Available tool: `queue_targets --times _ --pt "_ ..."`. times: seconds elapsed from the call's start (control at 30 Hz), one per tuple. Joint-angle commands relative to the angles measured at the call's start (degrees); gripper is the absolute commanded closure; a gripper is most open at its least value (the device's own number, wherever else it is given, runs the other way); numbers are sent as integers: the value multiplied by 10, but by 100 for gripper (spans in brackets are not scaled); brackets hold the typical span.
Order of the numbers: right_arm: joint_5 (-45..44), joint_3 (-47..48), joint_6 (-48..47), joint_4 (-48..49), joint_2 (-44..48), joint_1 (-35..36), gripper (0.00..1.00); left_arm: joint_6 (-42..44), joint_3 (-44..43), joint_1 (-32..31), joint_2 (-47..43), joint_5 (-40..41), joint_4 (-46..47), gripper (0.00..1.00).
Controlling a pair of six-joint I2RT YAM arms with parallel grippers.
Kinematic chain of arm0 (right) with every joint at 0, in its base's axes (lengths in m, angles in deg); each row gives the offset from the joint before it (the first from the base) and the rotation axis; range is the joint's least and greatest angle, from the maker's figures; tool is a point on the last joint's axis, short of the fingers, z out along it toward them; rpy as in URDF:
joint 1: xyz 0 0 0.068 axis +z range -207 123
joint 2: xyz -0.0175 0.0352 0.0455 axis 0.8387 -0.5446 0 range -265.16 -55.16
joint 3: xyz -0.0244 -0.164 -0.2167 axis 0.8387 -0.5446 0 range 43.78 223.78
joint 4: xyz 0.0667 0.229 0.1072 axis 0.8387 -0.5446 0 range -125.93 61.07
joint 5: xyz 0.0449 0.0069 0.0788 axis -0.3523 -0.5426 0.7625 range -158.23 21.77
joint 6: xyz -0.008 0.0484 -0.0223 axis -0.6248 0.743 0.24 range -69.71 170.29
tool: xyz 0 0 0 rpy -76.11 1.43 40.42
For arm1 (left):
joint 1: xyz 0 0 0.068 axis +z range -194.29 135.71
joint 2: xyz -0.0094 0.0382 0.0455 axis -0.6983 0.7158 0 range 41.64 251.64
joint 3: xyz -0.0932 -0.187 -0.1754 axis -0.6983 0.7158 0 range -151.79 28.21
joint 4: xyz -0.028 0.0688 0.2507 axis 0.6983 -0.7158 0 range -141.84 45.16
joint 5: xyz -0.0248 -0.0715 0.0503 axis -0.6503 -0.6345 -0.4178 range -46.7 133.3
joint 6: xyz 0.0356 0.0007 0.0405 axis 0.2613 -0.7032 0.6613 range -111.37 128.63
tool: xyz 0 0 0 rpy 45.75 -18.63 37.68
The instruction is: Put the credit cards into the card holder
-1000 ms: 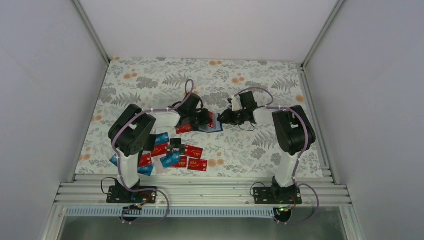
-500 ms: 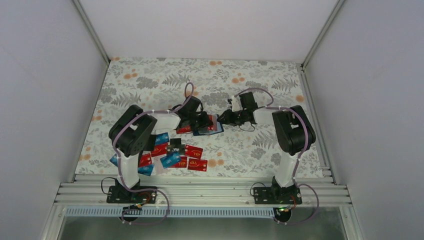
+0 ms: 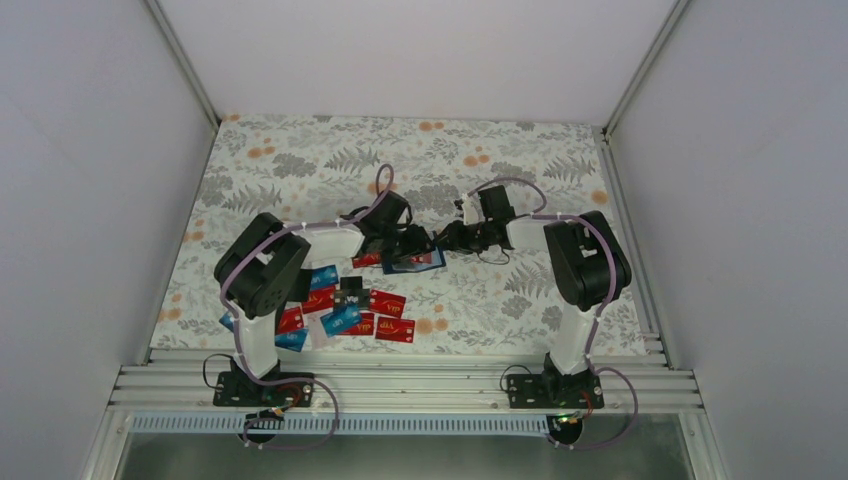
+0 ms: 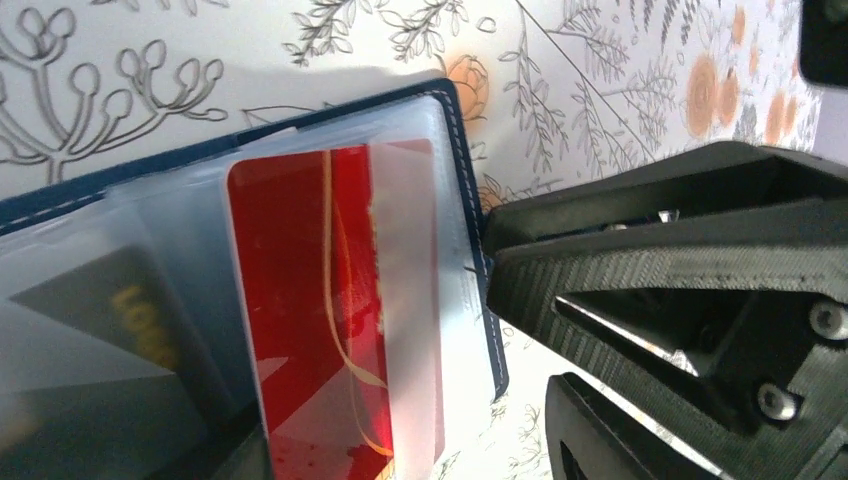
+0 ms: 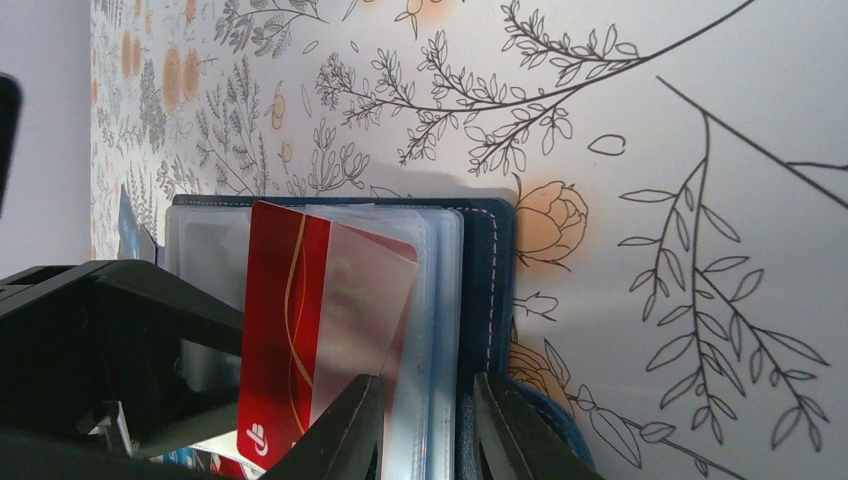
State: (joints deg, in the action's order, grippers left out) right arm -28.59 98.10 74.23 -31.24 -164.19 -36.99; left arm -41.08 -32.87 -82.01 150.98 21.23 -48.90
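The navy card holder point(image 3: 420, 264) lies open on the floral cloth, its clear sleeves fanned up. A red credit card point(image 4: 300, 300) with gold lines sits partly inside one sleeve and shows too in the right wrist view as the red card point(image 5: 280, 320). My left gripper point(image 4: 420, 455) is open around that card's end, its fingers apart and not pinching. My right gripper point(image 5: 425, 385) is shut on the card holder point(image 5: 490, 280), clamping the sleeves and navy cover edge. From above, the left gripper point(image 3: 418, 243) and right gripper point(image 3: 447, 238) nearly meet. Several loose credit cards point(image 3: 345, 305) lie nearer the left base.
The loose pile of red, light blue, black and white cards spreads under the left arm's elbow point(image 3: 262, 272). White walls close in the table on three sides. A metal rail point(image 3: 400, 385) runs along the near edge between the arm bases.
My left gripper has opened and let go of the red card, which stays in the sleeve. The left wrist has shifted slightly toward the right gripper. The right gripper has held still.
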Motion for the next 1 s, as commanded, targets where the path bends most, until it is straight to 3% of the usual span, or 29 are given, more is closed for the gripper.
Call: queue_targets --times 0.0,0.4,0.97 --pt "-25 -29 -2 -62 -17 11 74 19 -11 -4 0 28 -83 38" --pt "-26 -29 -4 -62 -19 12 74 44 -56 -18 -16 92 -176 2" --pt "-27 -29 -6 -64 -22 14 74 83 -111 -25 13 130 -208 1"
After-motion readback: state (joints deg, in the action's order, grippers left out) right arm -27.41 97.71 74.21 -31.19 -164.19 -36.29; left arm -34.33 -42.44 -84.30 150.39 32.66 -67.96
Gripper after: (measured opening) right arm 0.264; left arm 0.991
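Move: The half-inserted red card in the holder's right page lies about 1 cm ahead and 1 cm left of the left hand, some 2 cm below; the card holder's middle is about 3 cm left of that hand. A loose red card lies about 13 cm left and 3 cm back; another, marked VISA, about 8 cm left and 13 cm back. From the right hand, the half-inserted card is about 5 cm left, about level front to back. Above the half-inserted card, the left hand opens fully, rises 1 cm, and steepens 15 degrees, shifting 2 cm left. ##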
